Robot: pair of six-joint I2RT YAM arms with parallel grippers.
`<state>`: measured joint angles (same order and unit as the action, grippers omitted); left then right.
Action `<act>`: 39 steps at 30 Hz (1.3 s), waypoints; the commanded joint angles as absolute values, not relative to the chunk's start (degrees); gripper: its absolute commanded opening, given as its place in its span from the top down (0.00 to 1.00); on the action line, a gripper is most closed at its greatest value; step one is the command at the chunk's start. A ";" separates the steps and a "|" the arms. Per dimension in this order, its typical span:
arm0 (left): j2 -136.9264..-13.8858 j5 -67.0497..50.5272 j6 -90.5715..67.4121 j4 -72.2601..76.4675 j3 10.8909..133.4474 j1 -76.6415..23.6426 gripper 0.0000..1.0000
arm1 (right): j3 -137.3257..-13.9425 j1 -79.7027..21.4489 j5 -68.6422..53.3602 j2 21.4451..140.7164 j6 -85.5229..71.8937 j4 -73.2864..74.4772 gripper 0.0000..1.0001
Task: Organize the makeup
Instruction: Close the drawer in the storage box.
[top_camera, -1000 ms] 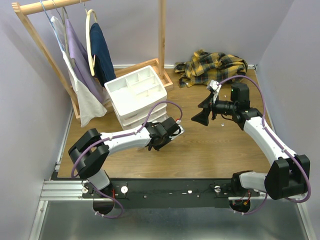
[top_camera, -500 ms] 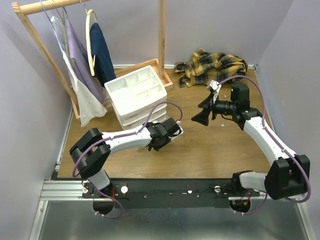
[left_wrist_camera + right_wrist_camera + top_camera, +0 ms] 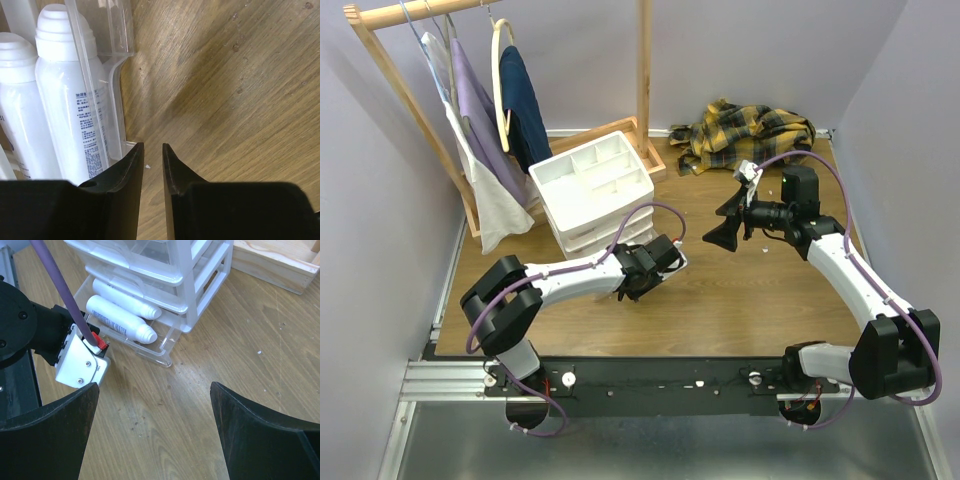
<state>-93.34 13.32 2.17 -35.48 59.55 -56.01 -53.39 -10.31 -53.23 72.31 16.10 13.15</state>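
Two white capped bottles [image 3: 65, 100] [image 3: 120, 320] lie side by side in the pulled-out clear bottom drawer [image 3: 165, 347] of the white drawer unit [image 3: 595, 190]. My left gripper [image 3: 152, 147] is low over the wooden floor just outside the drawer's front wall. Its jaws stand a narrow gap apart with only bare wood between them. My right gripper [image 3: 720, 235] [image 3: 155, 385] hovers wide open over the floor to the right of the drawer and holds nothing. No pencil sticks or sponges are in view.
A yellow plaid cloth [image 3: 745, 135] lies crumpled at the back right. A wooden clothes rack [image 3: 470, 110] with hanging garments stands behind the drawer unit, its base board [image 3: 280, 260] close to the unit. Pale grey walls close in both sides.
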 commanded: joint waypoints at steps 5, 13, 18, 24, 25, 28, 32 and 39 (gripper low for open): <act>-94.48 15.38 3.16 -35.25 60.91 -56.42 0.71 | -55.55 -10.46 -53.44 71.81 16.52 13.36 0.00; -95.27 17.31 3.87 -34.89 61.35 -56.34 0.71 | -55.55 -10.46 -53.88 71.54 16.35 13.36 0.00; -95.45 20.47 4.22 -34.28 61.52 -56.42 0.58 | -55.55 -10.55 -54.14 71.10 16.17 13.36 0.00; -96.24 27.59 4.22 -32.34 61.35 -55.64 0.26 | -55.55 -10.55 -54.40 70.40 16.08 13.36 0.00; -96.68 28.47 4.13 -32.43 61.43 -55.29 0.23 | -55.55 -10.55 -54.58 70.40 16.08 13.27 0.00; -97.29 30.67 3.60 -31.99 61.78 -53.88 0.13 | -55.63 -10.46 -54.84 70.14 16.17 13.45 0.00; -97.38 30.41 2.90 -31.64 62.66 -52.12 0.10 | -55.63 -10.46 -55.02 69.61 16.08 13.54 0.00; -96.68 30.50 3.43 -30.68 62.49 -50.80 0.06 | -55.55 -10.46 -54.93 69.08 16.17 13.45 0.00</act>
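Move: The open bottom drawer of the storage box has its clear front about 3 cm ahead of the left hand and 1 cm to its left, some 1 cm lower. The two white bottles lie in the drawer about 4 cm farther out than that front and 3 cm more to the left, and the box's middle is roughly 16 cm ahead of the hand, 8 cm left and 5 cm above. From the right hand the drawer front lies about 19 cm left, 7 cm back and 17 cm below. The open drawer is pushed in towards the box by the left hand's drawer-side finger on its front: after barely creeping, the hand spreads its fingers from about a third open to nearly full and drives forward about 5.5 cm and left some 3 cm, staying low. The fingers tip about 10 degrees more forward, with a slight counter-clockwise turn. ##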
